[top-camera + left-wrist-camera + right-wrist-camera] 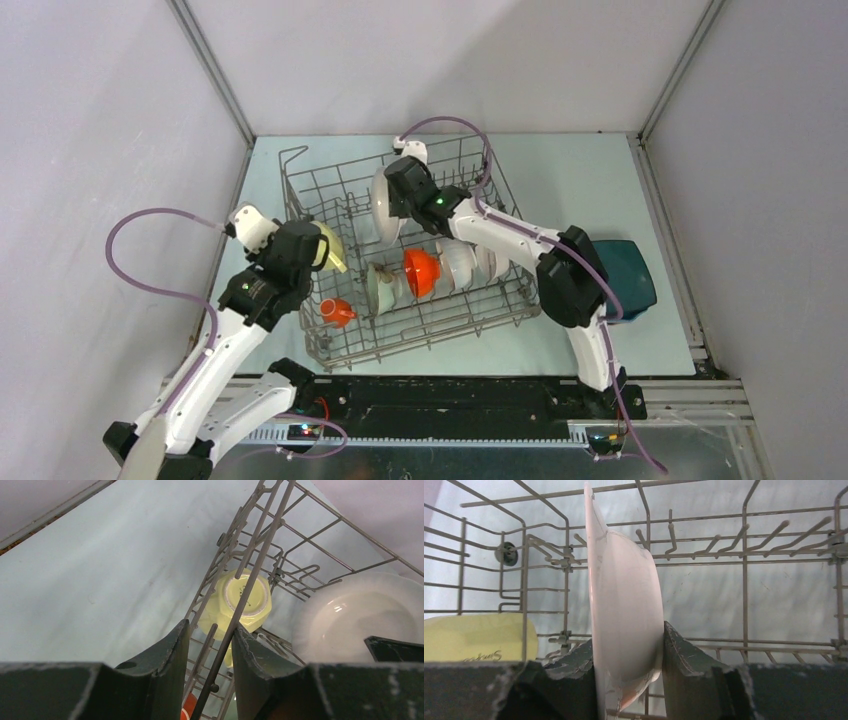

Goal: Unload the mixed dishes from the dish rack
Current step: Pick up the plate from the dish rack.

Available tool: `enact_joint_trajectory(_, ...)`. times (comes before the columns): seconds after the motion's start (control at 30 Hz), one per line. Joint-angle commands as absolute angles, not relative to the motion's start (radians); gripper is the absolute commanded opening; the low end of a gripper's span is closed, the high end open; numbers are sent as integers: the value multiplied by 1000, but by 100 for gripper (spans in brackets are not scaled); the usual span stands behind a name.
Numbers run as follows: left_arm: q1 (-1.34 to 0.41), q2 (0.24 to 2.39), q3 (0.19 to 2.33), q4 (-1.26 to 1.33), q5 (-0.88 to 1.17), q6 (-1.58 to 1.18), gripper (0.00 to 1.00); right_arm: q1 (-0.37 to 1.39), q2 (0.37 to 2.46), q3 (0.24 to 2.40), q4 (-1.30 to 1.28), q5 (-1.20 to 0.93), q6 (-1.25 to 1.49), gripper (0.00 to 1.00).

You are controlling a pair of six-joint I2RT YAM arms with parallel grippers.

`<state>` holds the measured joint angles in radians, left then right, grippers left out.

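Observation:
The grey wire dish rack (345,172) stands mid-table. My right gripper (626,635) reaches into its back left part and is shut on an upright white plate (624,590), one pad on each face. My left gripper (210,626) hangs over the rack's left rim, jaws apart with rim wires (270,525) between them. The pale yellow cup (245,600) lies just beyond its fingertips, bottom towards me. Lower in the rack are an orange mug (335,312), a pale green bowl (380,285), an orange bowl (422,272) and white dishes (465,265).
A dark blue plate (628,275) lies on the pale mat right of the rack, partly under my right arm's elbow. Grey walls close in the table on the left, right and back. The rack's upright tines (744,580) surround the held plate.

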<state>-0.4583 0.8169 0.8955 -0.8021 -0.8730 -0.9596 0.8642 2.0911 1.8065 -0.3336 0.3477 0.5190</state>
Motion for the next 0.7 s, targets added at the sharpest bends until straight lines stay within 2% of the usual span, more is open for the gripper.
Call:
enact_joint_trajectory(0.0,-408,844,913,-770,-1064,-1000,0,843,1868,1800,-107,233,450,0)
enact_joint_trajectory(0.27,-361,843,896,-702,-1042,-968,0,776,1738,1672,16,142,494,0)
enact_joint_trajectory(0.47,-341,830,879,-584,-1025,-866,0,663,1627,1534,110,-107,633,0)
enact_joint_trajectory(0.67,-311,851,866,-402,-972,-663,0,546,1483,1410,121,-233,680,0)
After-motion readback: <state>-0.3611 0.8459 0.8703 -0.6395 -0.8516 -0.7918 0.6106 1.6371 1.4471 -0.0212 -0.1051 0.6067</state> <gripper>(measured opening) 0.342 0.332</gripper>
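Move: The right hand already pinches the white plate in the rack; the stack of unloaded dishes lies some 45 cm to its right, 13 cm back and 13 cm below. Nearer stand the orange bowl, about 13 cm back and 6 cm right, and the yellow cup, 8 cm back and 12 cm left, both some 8 cm lower. From the left hand, gripping the rack's left rim, the stack is roughly 62 cm right, 10 cm back and 18 cm below. Right hand lifts its pinched plate some 15 cm, then swings right; left hand nudges the rack forward-left. ##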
